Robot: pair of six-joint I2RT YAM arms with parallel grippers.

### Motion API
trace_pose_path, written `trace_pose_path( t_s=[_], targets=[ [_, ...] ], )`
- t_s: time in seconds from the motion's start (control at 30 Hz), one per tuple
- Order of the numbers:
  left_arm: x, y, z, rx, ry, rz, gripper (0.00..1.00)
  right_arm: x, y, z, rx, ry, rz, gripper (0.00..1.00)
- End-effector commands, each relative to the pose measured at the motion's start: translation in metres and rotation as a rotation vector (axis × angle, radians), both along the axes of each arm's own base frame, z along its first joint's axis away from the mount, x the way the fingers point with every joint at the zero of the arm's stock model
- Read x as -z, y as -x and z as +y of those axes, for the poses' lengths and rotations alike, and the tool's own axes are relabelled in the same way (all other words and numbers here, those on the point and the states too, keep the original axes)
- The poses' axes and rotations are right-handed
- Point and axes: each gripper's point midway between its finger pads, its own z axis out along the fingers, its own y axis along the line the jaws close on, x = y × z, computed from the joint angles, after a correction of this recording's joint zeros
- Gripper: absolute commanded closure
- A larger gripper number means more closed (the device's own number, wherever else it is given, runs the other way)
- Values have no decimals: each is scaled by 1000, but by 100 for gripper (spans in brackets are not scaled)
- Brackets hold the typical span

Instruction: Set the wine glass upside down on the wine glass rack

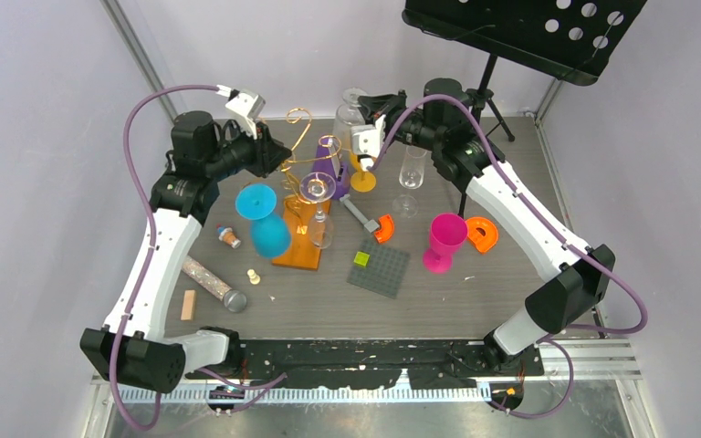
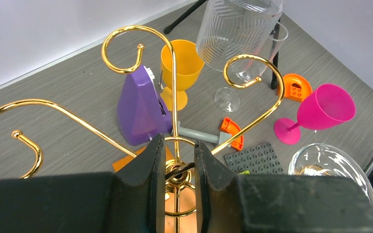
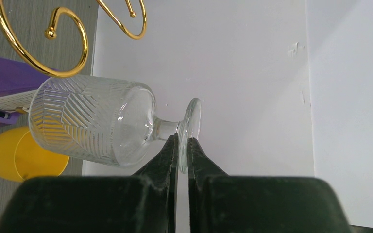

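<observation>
The wine glass [image 3: 92,121] is clear with a ribbed bowl. It hangs upside down in the air, and my right gripper [image 3: 182,141] is shut on the rim of its foot. From above, the wine glass [image 1: 350,114] and right gripper [image 1: 371,109] hang just right of the rack's scrolls. The wine glass rack [image 2: 175,73] is gold wire with curled arms over an orange base [image 1: 301,245]. My left gripper [image 2: 177,150] stands over its centre, the fingers [image 2: 148,170] pressed on either side of the gold hub atop the stem. The glass bowl [image 2: 233,29] hangs above a scroll at the far side.
A blue goblet [image 1: 265,219] and another clear glass [image 1: 319,210] sit at the rack. Behind it are a purple block [image 1: 326,172] and a yellow goblet [image 1: 362,173]. A clear flute [image 1: 411,169], pink goblet [image 1: 443,239], grey studded plate [image 1: 379,269] and black music stand [image 1: 511,36] lie to the right.
</observation>
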Motion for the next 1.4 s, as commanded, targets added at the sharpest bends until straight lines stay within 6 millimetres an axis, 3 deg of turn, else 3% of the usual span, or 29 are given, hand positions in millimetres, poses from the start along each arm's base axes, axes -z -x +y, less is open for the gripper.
trace_pose_path(
  t_s=[0.0, 0.47, 0.63, 1.13, 1.37],
  targets=[
    [-7, -3, -3, 16, 17, -35, 93, -68, 14, 2, -50, -88, -191, 95],
    [3, -1, -5, 36, 19, -21, 100, -45, 10, 44, -152, 14, -203, 95],
    [3, 0, -6, 47, 16, -26, 100, -36, 17, 58, -193, 43, -201, 95],
    [5, -1, -6, 43, 12, -21, 100, -14, 49, 74, -294, 164, -217, 95],
    [6, -1, -4, 36, 7, -21, 100, -13, 61, 75, -305, 184, -231, 95]
  ],
)
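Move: Some 11 cm to the right hand's left, 6 cm back and 6 cm below is the gap between the gold rack's far and right curls, where its glass is headed. The rack hub lies about 17 cm left, 8 cm back and 8 cm down; the hung clear glass 10 cm left, 14 cm back and 18 cm below. From the left hand, already on the hub, that gap is about 7 cm right, 3 cm ahead and slightly higher. Carrying the upside-down wine glass by its foot, the right hand swings about 8 cm left towards the gap between the curls, then also sinks about 5 cm and comes back 4 cm. Its wrist turns counter-clockwise some 15 degrees and the fingertips dip. The right fingers keep their pinch; the left hand keeps gripping the rack at its hub, practically still. ##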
